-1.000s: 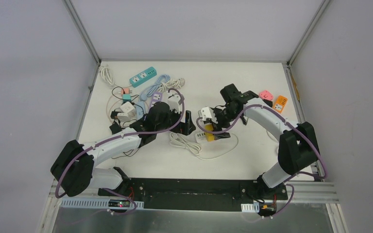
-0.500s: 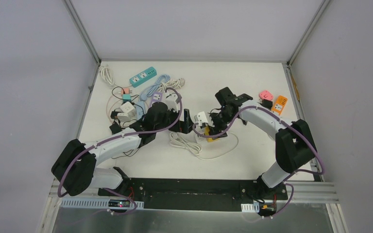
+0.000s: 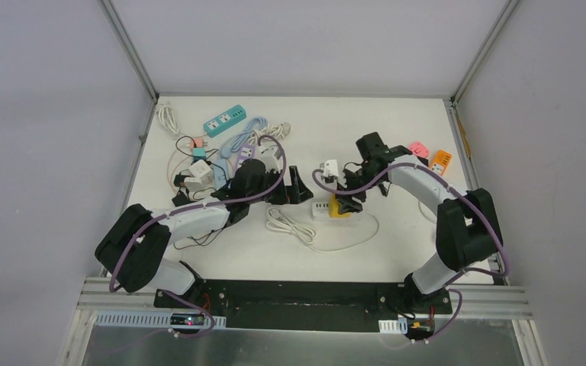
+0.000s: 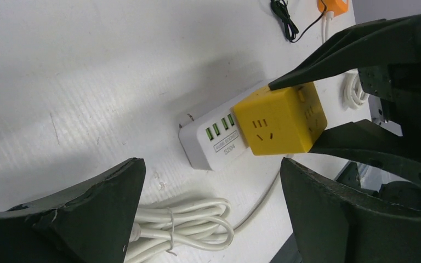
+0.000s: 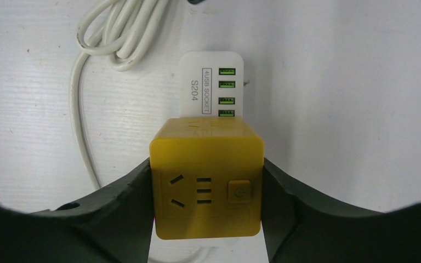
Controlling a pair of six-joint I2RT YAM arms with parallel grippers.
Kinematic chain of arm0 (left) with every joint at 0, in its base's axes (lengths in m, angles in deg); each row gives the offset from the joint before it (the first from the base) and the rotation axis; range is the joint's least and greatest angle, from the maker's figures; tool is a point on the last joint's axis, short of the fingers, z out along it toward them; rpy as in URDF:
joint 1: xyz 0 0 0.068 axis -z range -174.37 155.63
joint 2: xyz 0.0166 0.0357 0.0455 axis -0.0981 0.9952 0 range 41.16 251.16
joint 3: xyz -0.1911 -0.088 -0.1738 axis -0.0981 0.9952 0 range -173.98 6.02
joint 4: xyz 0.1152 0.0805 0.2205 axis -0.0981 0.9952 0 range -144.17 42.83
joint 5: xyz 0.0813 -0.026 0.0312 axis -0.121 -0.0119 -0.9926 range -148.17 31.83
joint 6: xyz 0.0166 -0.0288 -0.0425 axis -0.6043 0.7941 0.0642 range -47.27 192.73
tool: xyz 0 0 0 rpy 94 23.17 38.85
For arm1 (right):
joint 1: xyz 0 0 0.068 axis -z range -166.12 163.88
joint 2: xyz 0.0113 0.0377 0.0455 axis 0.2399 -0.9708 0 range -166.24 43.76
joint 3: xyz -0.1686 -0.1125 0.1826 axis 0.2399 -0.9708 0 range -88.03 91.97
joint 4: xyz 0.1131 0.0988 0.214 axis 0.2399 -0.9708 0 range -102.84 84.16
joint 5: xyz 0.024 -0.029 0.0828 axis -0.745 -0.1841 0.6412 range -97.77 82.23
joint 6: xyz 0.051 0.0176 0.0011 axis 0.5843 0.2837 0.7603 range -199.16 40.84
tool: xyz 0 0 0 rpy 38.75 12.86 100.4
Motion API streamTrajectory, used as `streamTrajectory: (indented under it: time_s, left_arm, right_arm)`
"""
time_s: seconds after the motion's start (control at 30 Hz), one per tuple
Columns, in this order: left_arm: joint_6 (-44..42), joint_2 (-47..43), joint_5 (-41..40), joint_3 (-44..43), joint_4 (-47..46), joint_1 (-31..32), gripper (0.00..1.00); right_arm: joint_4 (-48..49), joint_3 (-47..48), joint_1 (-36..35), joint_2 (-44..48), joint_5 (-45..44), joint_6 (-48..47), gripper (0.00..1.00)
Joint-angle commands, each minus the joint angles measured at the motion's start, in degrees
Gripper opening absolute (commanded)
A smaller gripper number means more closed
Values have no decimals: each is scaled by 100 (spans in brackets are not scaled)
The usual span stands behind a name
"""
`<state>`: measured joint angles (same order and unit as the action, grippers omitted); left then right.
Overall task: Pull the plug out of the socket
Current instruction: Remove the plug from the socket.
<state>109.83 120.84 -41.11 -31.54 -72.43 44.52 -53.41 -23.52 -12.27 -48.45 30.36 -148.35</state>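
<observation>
A yellow cube plug sits plugged into the top of a white USB socket block that lies on the white table. My right gripper (image 5: 206,164) is shut on the cube, one finger pressed against each side. In the top view the socket (image 3: 341,208) and plug (image 3: 320,208) sit mid-table under the right gripper (image 3: 345,200). My left gripper (image 3: 296,187) stands open just left of the socket. In the left wrist view its jaws (image 4: 208,164) stand wide apart in front of the plug (image 4: 214,139) and the socket (image 4: 277,120), touching neither.
A tied coil of white cable (image 3: 290,223) lies in front of the socket. A teal power strip (image 3: 223,120), a blue cable (image 3: 244,137) and small adapters (image 3: 201,171) crowd the back left. Pink (image 3: 417,149) and orange (image 3: 441,160) adapters sit at the back right.
My right gripper has come down over the yellow plug and narrowed until its fingers press the cube's sides. The left gripper stays open and has edged a little nearer the socket.
</observation>
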Motion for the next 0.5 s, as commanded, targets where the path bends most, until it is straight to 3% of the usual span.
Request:
streamTrajectory:
  time_s: [0.0,0.47]
  left_arm:
    - [883,369,297,-89,-769,-75,96]
    - [3244,1871,616,-298,-2389,-75,93]
  right_arm:
    - [568,-86,500,497,912,871,0]
    - [1184,-261,1148,557,1629,1762,0]
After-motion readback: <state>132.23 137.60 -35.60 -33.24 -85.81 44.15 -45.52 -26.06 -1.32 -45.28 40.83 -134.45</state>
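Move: The left hand is empty; the white socket's middle lies about 10 cm to its right, 4 cm back and roughly 8 cm below. The yellow plug on it is some 10 cm right, 3 back and 5 below, and the coiled white cord about 8 cm back, 2 left. The right hand already grips the plug, with the socket's middle some 4 cm below and 1 cm back; the black cord lies 11 cm right of that hand and 4 cm ahead. Bring the open left gripper down and to the right, about 5 cm in all, to the free left end of the white socket, rolling it some 20 degrees counter-clockwise as seen from behind the hand. Meanwhile keep the right fingers shut on the yellow plug and carry it forward, up and to the right about 4–5 cm, swinging clockwise and tilting the fingertips up a little. Don't close the left fingers yet. ##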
